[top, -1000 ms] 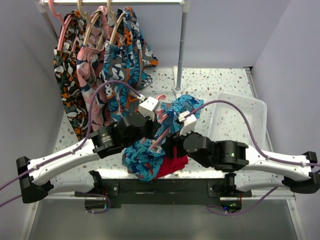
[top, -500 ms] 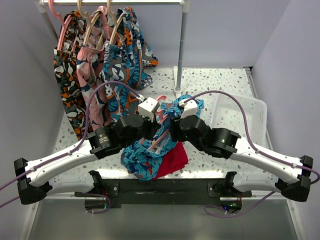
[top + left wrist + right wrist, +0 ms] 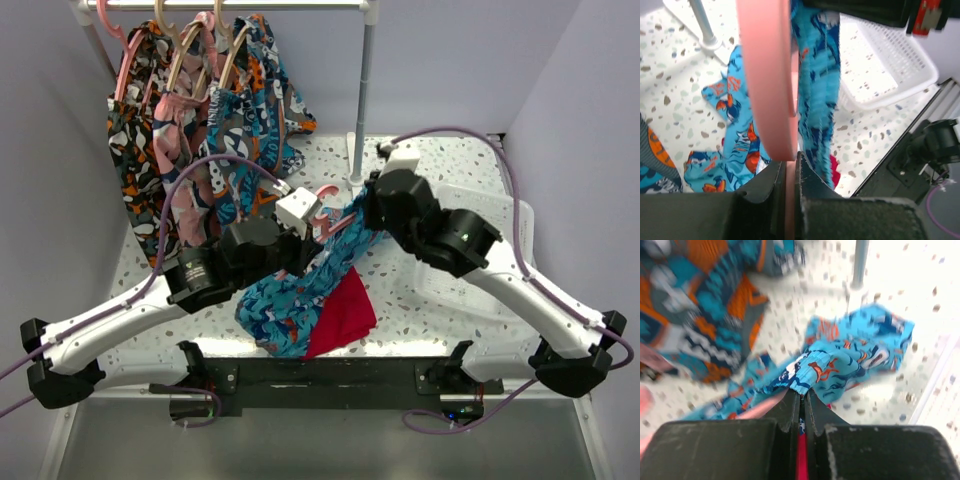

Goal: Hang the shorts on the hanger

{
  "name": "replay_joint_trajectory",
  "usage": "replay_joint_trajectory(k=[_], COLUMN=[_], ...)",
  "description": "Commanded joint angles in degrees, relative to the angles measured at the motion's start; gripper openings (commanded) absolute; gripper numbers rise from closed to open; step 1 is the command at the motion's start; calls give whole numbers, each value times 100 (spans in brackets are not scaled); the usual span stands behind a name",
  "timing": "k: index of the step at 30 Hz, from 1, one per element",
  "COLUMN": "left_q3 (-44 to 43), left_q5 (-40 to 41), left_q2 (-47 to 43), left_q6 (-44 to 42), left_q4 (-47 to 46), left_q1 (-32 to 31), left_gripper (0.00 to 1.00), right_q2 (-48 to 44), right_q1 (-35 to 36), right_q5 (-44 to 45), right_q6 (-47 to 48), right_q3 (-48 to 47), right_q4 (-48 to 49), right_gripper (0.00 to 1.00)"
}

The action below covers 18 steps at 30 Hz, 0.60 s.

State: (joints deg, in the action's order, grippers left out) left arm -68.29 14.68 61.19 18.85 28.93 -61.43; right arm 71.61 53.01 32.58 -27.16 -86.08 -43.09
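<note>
The turquoise shorts [image 3: 300, 295] hang stretched in a diagonal band above the table, their lower part draping near the front edge. My right gripper [image 3: 362, 214] is shut on the gathered waistband at the upper end; in the right wrist view the shorts [image 3: 840, 360] bunch at the closed fingertips of this gripper [image 3: 801, 395]. The pink hanger [image 3: 324, 214] is held by my left gripper [image 3: 305, 243], just left of the shorts. The left wrist view shows that gripper [image 3: 789, 170] shut on the hanger [image 3: 770, 75], with the shorts [image 3: 817, 75] beside the hanger bar.
A plain red cloth [image 3: 340, 318] lies under the shorts near the front edge. A white basket [image 3: 470, 250] stands at the right. The rack pole [image 3: 362, 100] rises behind, and several patterned shorts [image 3: 200, 130] hang on wooden hangers at the back left.
My right gripper has shut on the shorts' waistband and risen toward the back, pulling the fabric taut. The left arm with the hanger rose slightly.
</note>
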Motion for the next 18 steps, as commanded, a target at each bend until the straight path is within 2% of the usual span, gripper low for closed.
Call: replay_joint_trajectory(k=[1,6,9,13,18], left_q3=[-913,-1695,-2021,-1943,-1591], left_q5=[-466,-308,-185,201,395], left_q2=[68,165,261,394,490], left_q6=[-285,-399,-487,-540,-549], left_q4=[244,728,869,860,483], left_q1=[26,26,26,34,61], left_gripper=[0,0,0,0,0], right_q2=[203,353,310,3,-394], right_q1=[-168,-467,-529,-529,-476], right_q5=[530,513,294,-155,-1139], right_q6=[421,527,501,299,79], right_q3=[-1330,-1894,-1703,-1219,-481], right_q4=[-533,-849,-763,-561,-129], right_gripper=[0,0,0,0,0])
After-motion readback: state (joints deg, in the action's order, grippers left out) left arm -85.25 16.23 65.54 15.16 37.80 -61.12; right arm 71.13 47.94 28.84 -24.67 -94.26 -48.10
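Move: Just left of the right fingers, some 4 cm and about level with them, is the hanger's right end, inside the waistband these fingers already pinch. From that hand the red cloth lies far below, about 12 cm back and 6 cm left, and the white basket about 26 cm right and 3 cm ahead, also on the table. From the left hand, gripping the hanger, that same end is about 8 cm ahead, 10 cm right, slightly higher. Flicking the shorts on the hanger upward, both arms rise fast together by about 9 cm, then start back down, the left by 2 cm and the right by nearly 5 cm. The right hand also swings roughly 4 cm right, away from the left hand, and eases partly back, its tip lifting a little and dipping again. Both grips stay shut, left on the hanger, right on the waistband. ##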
